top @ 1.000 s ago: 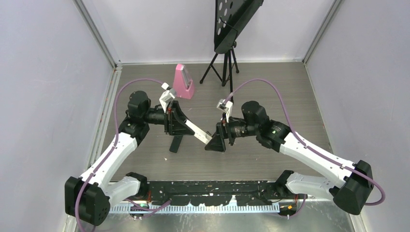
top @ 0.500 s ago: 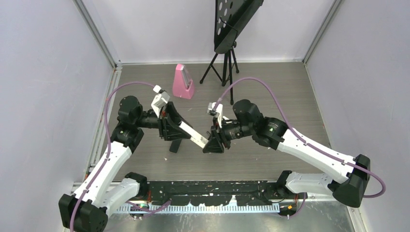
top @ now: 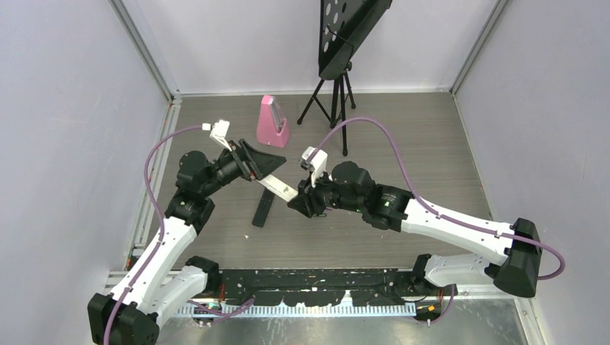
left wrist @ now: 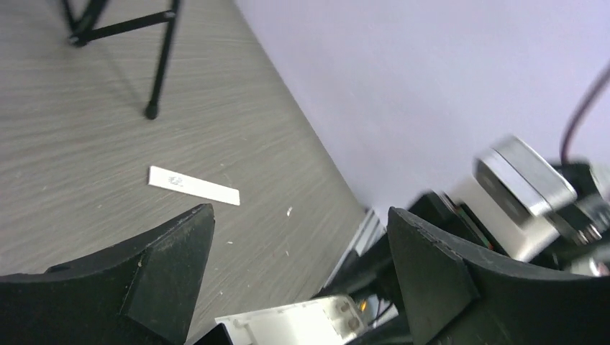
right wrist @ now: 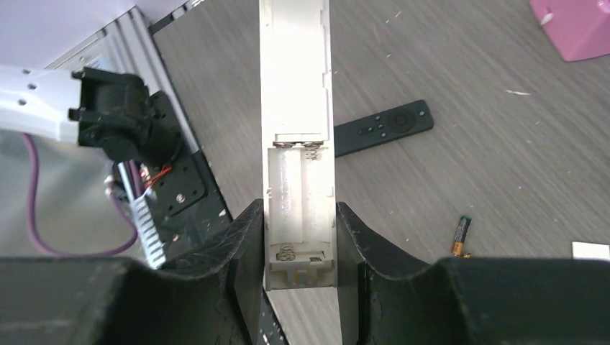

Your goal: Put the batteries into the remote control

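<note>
My right gripper [right wrist: 298,241] [top: 298,201] is shut on the end of a white remote [right wrist: 297,129] [top: 277,188], held above the table. Its back cover is off and the two-cell battery bay is empty, springs showing. My left gripper [left wrist: 298,244] [top: 260,164] is open at the remote's far end [left wrist: 288,323], with the jaws clear of it. The black remote control [right wrist: 385,128] [top: 263,209] lies face up on the table. One dark and gold battery [right wrist: 461,236] lies on the table to the right of my right fingers.
A flat white cover strip [left wrist: 193,186] lies on the grey wood-grain table [top: 403,144]. A pink metronome [top: 273,122] stands at the back. A black music stand on a tripod [top: 334,93] stands behind the arms. Pale walls enclose three sides.
My left gripper has opened, let go of the white remote and drawn back to the upper left. My right gripper has shut on the remote's other end and shifted left with it.
</note>
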Tool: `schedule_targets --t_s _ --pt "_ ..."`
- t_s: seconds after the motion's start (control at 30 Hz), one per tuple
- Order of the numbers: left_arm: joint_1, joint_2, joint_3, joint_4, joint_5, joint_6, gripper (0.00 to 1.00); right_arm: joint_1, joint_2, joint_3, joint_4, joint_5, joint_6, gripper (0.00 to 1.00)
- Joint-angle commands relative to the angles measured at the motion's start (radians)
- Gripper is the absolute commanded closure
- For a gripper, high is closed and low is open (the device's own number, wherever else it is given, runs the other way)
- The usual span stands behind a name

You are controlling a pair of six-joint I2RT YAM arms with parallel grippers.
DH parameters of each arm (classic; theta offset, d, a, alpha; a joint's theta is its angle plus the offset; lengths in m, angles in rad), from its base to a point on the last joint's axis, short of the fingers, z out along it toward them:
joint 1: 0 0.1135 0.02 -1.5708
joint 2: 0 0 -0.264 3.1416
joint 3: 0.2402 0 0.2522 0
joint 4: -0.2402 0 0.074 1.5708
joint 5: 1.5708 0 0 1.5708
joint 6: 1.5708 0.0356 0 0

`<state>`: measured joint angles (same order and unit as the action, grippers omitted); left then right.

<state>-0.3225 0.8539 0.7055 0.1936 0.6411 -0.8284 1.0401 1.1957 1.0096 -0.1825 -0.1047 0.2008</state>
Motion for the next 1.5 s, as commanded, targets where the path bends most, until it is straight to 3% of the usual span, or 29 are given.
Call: schedule_targets --t_s 0.0,0.3,0.47,0.5,0.63,0.83,0.97,1.03,1.07,1.13,1.2,1.37,1.47 --pt "-0.003 -0.010 -0.025 -0.014 -0.240 -0.183 0.08 -0.002 -0.008 -0.034 0.257 0.307 0.022 0.92" --pt "-0.001 0.020 0.062 -0.122 -0.343 -0.226 0.08 0.003 -0.011 -0.008 0.216 0.313 -0.009 0.93" --pt "-0.001 0.078 0.048 -0.043 -0.295 -0.328 0.15 0.003 0.020 0.006 0.251 0.298 -0.003 0.93" --pt "-0.001 0.097 0.050 -0.020 -0.276 -0.335 0.18 0.003 0.040 0.015 0.257 0.291 0.000 0.93" --pt "-0.001 0.154 0.082 -0.046 -0.240 -0.346 0.47 0.006 0.084 0.035 0.302 0.328 0.026 0.93" --pt "-0.001 0.159 0.041 0.012 -0.237 -0.399 0.62 0.006 0.144 0.067 0.304 0.351 0.068 0.93" --pt "-0.001 0.160 0.024 0.013 -0.222 -0.417 0.79 0.006 0.165 0.082 0.301 0.349 0.088 0.92" --pt "-0.001 0.170 0.021 0.028 -0.205 -0.408 0.93 0.006 0.172 0.098 0.278 0.319 0.092 0.82" --pt "-0.001 0.177 0.020 0.037 -0.197 -0.392 0.99 0.005 0.172 0.107 0.259 0.308 0.095 0.69" --pt "0.005 0.203 0.028 0.051 -0.162 -0.342 1.00 0.003 0.173 0.133 0.176 0.297 0.113 0.37" --pt "0.016 0.226 0.049 0.065 -0.109 -0.256 1.00 -0.006 0.164 0.157 0.070 0.280 0.133 0.23" --pt "0.032 0.239 0.086 -0.071 -0.100 0.061 1.00 -0.063 0.068 0.148 -0.141 0.229 0.228 0.21" --pt "0.043 0.215 0.071 -0.146 -0.151 0.152 1.00 -0.105 0.027 0.120 -0.250 0.217 0.289 0.31"
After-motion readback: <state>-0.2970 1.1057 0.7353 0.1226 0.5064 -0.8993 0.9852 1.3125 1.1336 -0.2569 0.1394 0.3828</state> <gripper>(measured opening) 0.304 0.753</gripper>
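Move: The left gripper is open and empty. The white remote control's middle lies about 4 cm back, 2 cm right and 9 cm below it; the right gripper holds the battery-bay end, with that middle 2 cm ahead and 5 cm left of it, 2 cm lower. On the table, some 29 cm below the left hand, the black remote lies 1 cm back and 6 cm left, the batteries 1 cm back and 12 cm right. Carry the white remote forward about 7 cm in the right gripper, swinging it some 20 degrees clockwise, while the left gripper reaches forward and down, tips its fingers down and closes on the free end. Then open the right fingers to let go of the battery-bay end and lower the left hand with the remote a few centimetres more, easing the right hand off to its right. ##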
